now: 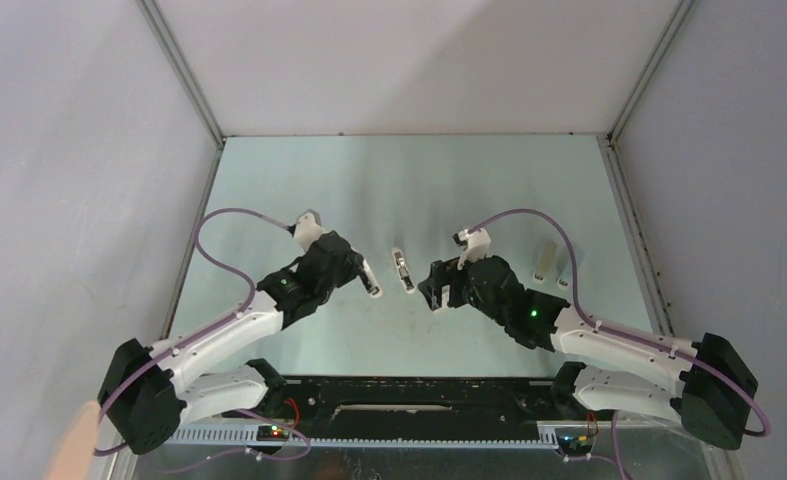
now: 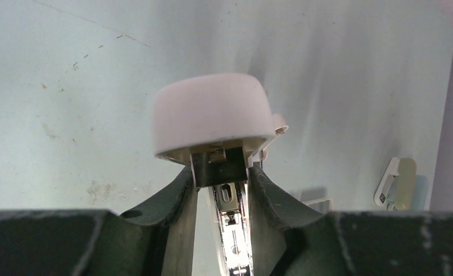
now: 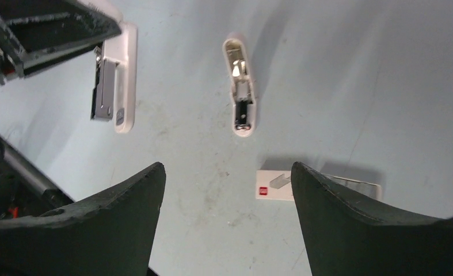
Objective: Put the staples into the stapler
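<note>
My left gripper [image 1: 359, 272] is shut on a small white stapler [image 1: 370, 279]. In the left wrist view the gripper [image 2: 221, 175] holds it by the sides, with the white cap [image 2: 212, 115] ahead and the open metal channel [image 2: 235, 230] between the fingers. The right wrist view shows this stapler [image 3: 117, 86] at the upper left. My right gripper [image 1: 435, 290] is open and empty well above the table [image 3: 227, 172]. The staples box [image 3: 274, 187], white with a red mark, lies flat by the right finger, its grey tray [image 3: 359, 185] sticking out behind. In the top view the box is partly hidden.
A second white stapler part [image 1: 401, 270] lies on the table between the grippers, metal inside facing up [image 3: 241, 86]; it also shows in the left wrist view [image 2: 395, 183]. A beige block [image 1: 544, 258] and a pale blue-grey block [image 1: 567, 266] stand at the right. Walls enclose the table.
</note>
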`<action>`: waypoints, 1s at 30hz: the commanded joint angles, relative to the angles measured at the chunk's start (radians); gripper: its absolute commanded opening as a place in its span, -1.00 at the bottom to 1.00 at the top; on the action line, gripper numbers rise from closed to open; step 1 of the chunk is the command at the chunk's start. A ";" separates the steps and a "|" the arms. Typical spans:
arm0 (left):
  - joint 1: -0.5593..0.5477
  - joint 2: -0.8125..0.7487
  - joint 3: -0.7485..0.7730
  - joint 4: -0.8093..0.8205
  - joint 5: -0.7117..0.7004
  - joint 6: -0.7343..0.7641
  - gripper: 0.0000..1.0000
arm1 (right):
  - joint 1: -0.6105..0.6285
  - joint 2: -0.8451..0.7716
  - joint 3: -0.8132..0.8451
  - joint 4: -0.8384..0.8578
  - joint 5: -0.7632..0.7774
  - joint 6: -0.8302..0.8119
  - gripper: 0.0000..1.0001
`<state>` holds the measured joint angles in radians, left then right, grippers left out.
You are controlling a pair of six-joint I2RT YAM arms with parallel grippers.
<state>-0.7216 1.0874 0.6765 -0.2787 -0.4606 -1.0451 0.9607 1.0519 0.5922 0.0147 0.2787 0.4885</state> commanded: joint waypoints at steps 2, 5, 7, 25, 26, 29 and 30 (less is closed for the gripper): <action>0.004 -0.059 0.028 -0.015 -0.067 0.041 -0.98 | -0.013 0.005 -0.005 0.085 -0.133 0.003 0.63; 0.004 -0.019 0.054 -0.082 -0.083 0.073 -0.97 | -0.044 -0.017 -0.002 0.035 -0.127 0.007 0.63; 0.005 0.030 0.069 -0.109 -0.074 0.083 -0.97 | -0.071 -0.045 -0.002 -0.007 -0.114 0.006 0.63; -0.001 0.456 0.210 -0.071 0.024 0.095 -0.99 | -0.149 -0.171 -0.059 -0.146 0.116 -0.085 0.67; -0.005 0.462 0.214 -0.065 0.024 0.093 -0.98 | -0.152 -0.171 -0.061 -0.144 0.112 -0.086 0.67; -0.016 0.479 0.226 -0.073 0.026 0.088 -0.86 | -0.159 -0.173 -0.063 -0.145 0.108 -0.093 0.67; -0.018 0.480 0.227 -0.076 0.028 0.083 -0.80 | -0.163 -0.174 -0.065 -0.144 0.103 -0.093 0.67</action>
<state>-0.7254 1.5612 0.8604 -0.3782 -0.4332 -0.9600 0.8082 0.8829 0.5243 -0.1589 0.3676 0.4095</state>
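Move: The tray of staples lies some 6 cm right of the open right hand, 5 cm ahead and about 13 cm below; the staple box is roughly 2 cm right and 4 cm ahead, and the table stapler 6 cm left and 10 cm ahead. From the left hand, holding the other stapler, the bare table spot is 1 cm ahead, 1 cm right and about 12 cm down; the table stapler is 10 cm right, 4 cm ahead, the tray 21 cm right, level. The opened stapler, still pinched in the left fingers, is lowered almost straight down to the table left of the table stapler, by roughly 9 cm after a slight rise, the hand tipping down and its left side rising. The right hand, open and empty, travels about 8 cm right and slightly forward, past over the staple box towards the staple tray, rising a little, then sinking and turning some 10 degrees clockwise. ##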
